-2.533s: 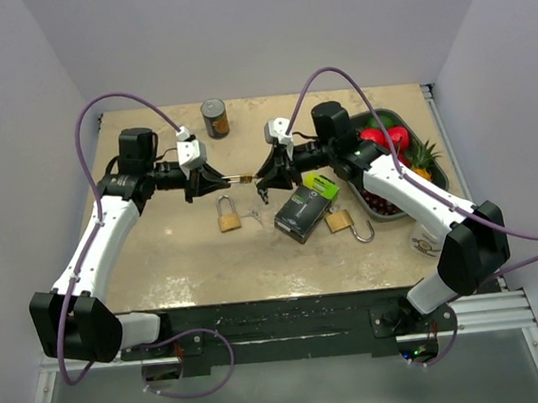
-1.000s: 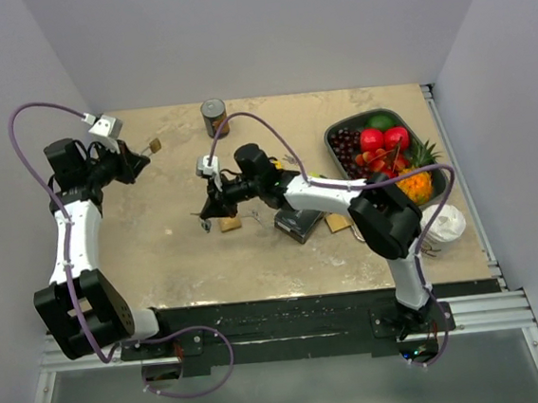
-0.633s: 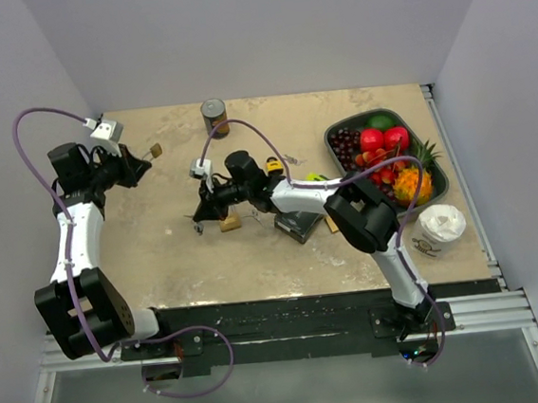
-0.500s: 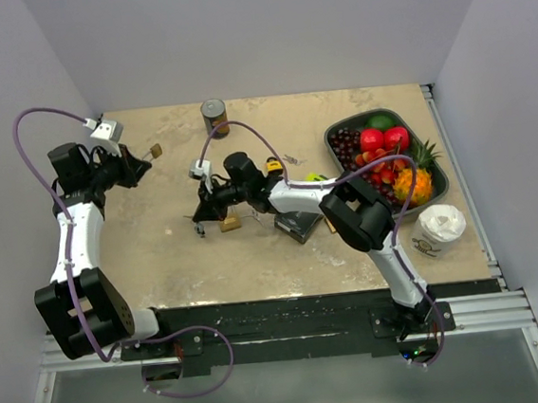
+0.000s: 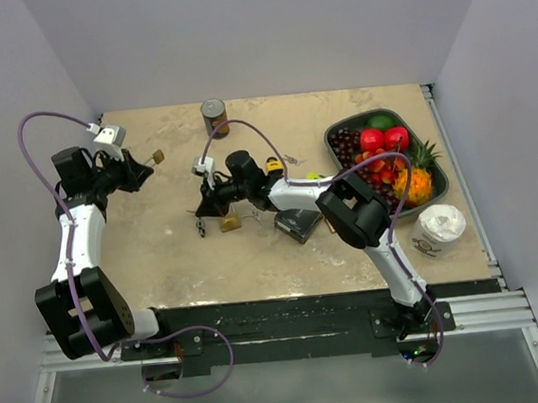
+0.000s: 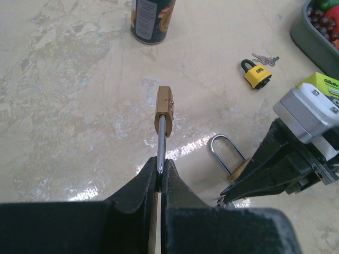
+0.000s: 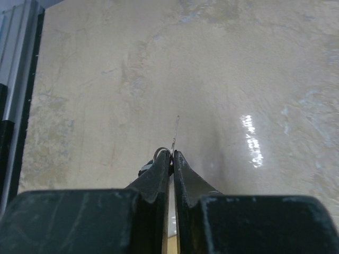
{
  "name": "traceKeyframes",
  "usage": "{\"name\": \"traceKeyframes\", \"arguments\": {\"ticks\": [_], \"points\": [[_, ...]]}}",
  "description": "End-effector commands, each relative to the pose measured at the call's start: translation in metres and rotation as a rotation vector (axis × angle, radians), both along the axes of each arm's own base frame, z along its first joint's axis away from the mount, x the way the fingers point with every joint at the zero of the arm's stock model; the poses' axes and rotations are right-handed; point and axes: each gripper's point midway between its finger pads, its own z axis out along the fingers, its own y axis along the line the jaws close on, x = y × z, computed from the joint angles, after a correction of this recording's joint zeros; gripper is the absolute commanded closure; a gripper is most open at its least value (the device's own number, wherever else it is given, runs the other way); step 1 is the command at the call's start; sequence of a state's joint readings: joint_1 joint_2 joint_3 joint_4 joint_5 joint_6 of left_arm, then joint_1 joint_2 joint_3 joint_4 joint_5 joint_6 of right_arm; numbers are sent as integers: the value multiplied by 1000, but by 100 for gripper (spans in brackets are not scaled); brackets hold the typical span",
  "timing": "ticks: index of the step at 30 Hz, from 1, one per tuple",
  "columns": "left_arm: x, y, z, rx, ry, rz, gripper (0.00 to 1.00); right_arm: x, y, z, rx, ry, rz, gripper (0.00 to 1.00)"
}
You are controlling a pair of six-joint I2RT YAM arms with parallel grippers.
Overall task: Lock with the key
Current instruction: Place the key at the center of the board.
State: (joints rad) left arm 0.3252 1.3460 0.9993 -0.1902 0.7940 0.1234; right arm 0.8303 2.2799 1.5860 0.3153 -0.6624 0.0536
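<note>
My left gripper (image 5: 145,167) is shut on the steel shackle (image 6: 161,147) of a small brass padlock (image 6: 164,109) and holds it in the air above the table's far left (image 5: 158,157). My right gripper (image 5: 200,214) is shut on a thin key (image 7: 175,132); its ring shows beside the fingertips (image 7: 159,154). It hangs low over the table, apart from the held padlock. In the left wrist view the right gripper (image 6: 225,198) shows at the lower right. A second brass padlock (image 5: 229,222) lies on the table right by the right gripper.
A can (image 5: 214,117) stands at the back. A yellow padlock (image 5: 273,168) with loose keys (image 6: 263,58) lies mid-table. A black and green box (image 5: 300,222), a fruit tray (image 5: 332,143) and a white cup (image 5: 440,227) lie to the right.
The grippers were close together mid-table 2.5 s ago. The left arm has swung far left with the padlock; the right has gone left and down with the key. Little motion lately.
</note>
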Motion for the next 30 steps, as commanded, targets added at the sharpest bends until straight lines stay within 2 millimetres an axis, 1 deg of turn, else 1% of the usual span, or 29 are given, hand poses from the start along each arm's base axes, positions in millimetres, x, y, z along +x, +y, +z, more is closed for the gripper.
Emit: {"name": "traceKeyframes", "arguments": {"ticks": [1,3,4,7,9,12,13,14,15,16,17,18,19,20,21,22,23,24,25,26,27,29,30], "points": [[0,1,13,27,-62,-8,100,28,-1,12,28,-51,-59,85],[0,0,12,23,-59,-10,100,27,0,11,25,-54,-47,75],[0,1,12,23,-59,-10,100,28,-1,10,24,-49,-48,66],[0,0,12,22,-61,-14,100,27,2,12,29,-47,-37,61],[0,0,12,22,-59,-14,100,27,2,14,30,-46,-36,54],[-2,-2,13,28,-61,-33,100,28,2,23,38,-57,-32,52],[-3,-5,14,35,-73,-67,100,27,2,32,51,-68,-25,51],[-7,-9,10,33,-58,-90,100,27,1,38,59,-74,-22,49],[-10,-13,9,34,-61,-124,100,27,0,43,66,-80,-21,44],[-15,-19,10,51,-93,-196,100,27,-3,48,72,-91,-16,40],[-25,-25,3,40,-59,-241,100,25,-4,65,98,-117,-8,36],[-31,-30,-1,45,-56,-288,100,29,-8,75,113,-137,-13,30],[-34,-34,2,100,-116,-375,100,28,-13,77,115,-147,-10,27],[-49,-40,-11,70,-44,-417,100,27,-16,95,138,-199,2,25],[-56,-43,-13,79,-41,-459,100,31,-22,101,140,-219,-2,21],[-68,-48,-16,110,-49,-532,100,30,-28,100,130,-247,7,20],[-73,-53,-21,117,-40,-576,100,26,-32,114,143,-276,19,19],[-74,-54,-21,165,-78,-624,100,27,-36,116,139,-294,26,19],[-86,-60,-25,144,-42,-655,100,25,-40,113,122,-319,43,18],[-92,-66,-27,144,-45,-692,100,20,-41,115,121,-333,61,18],[-95,-69,-29,155,-58,-720,100,11,-42,119,132,-338,110,18],[-99,-76,-30,152,-59,-747,100,2,-45,116,112,-345,171,19],[-101,-78,-30,160,-71,-760,100,-9,-45,116,125,-331,229,20]]}}
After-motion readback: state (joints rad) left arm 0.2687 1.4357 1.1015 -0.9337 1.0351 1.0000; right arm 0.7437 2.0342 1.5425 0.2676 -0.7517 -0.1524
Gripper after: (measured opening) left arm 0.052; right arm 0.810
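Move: The right hand holds the key low over the board, its charm hanging; the resting spot is about 1 cm back, 3 cm right and 3 cm below. The brass padlock on the table lies some 3 cm back and 7 cm right of that hand, the loose keys 1 cm back and 14 cm right, both about 3 cm lower. From the left hand, holding a small padlock, the spot is about 10 cm back, 12 cm right and 14 cm below. The right hand eases about 2 cm forward and a little down while its fingers open wide and let go of the key beside the brass padlock, then it lifts clear by some 12 cm, drawing off to the right. As it leaves, the left hand, still pinching the small padlock by its shackle, sweeps back and right and sinks towards the key, about 11 cm in all, swinging some 35 degrees clockwise. ##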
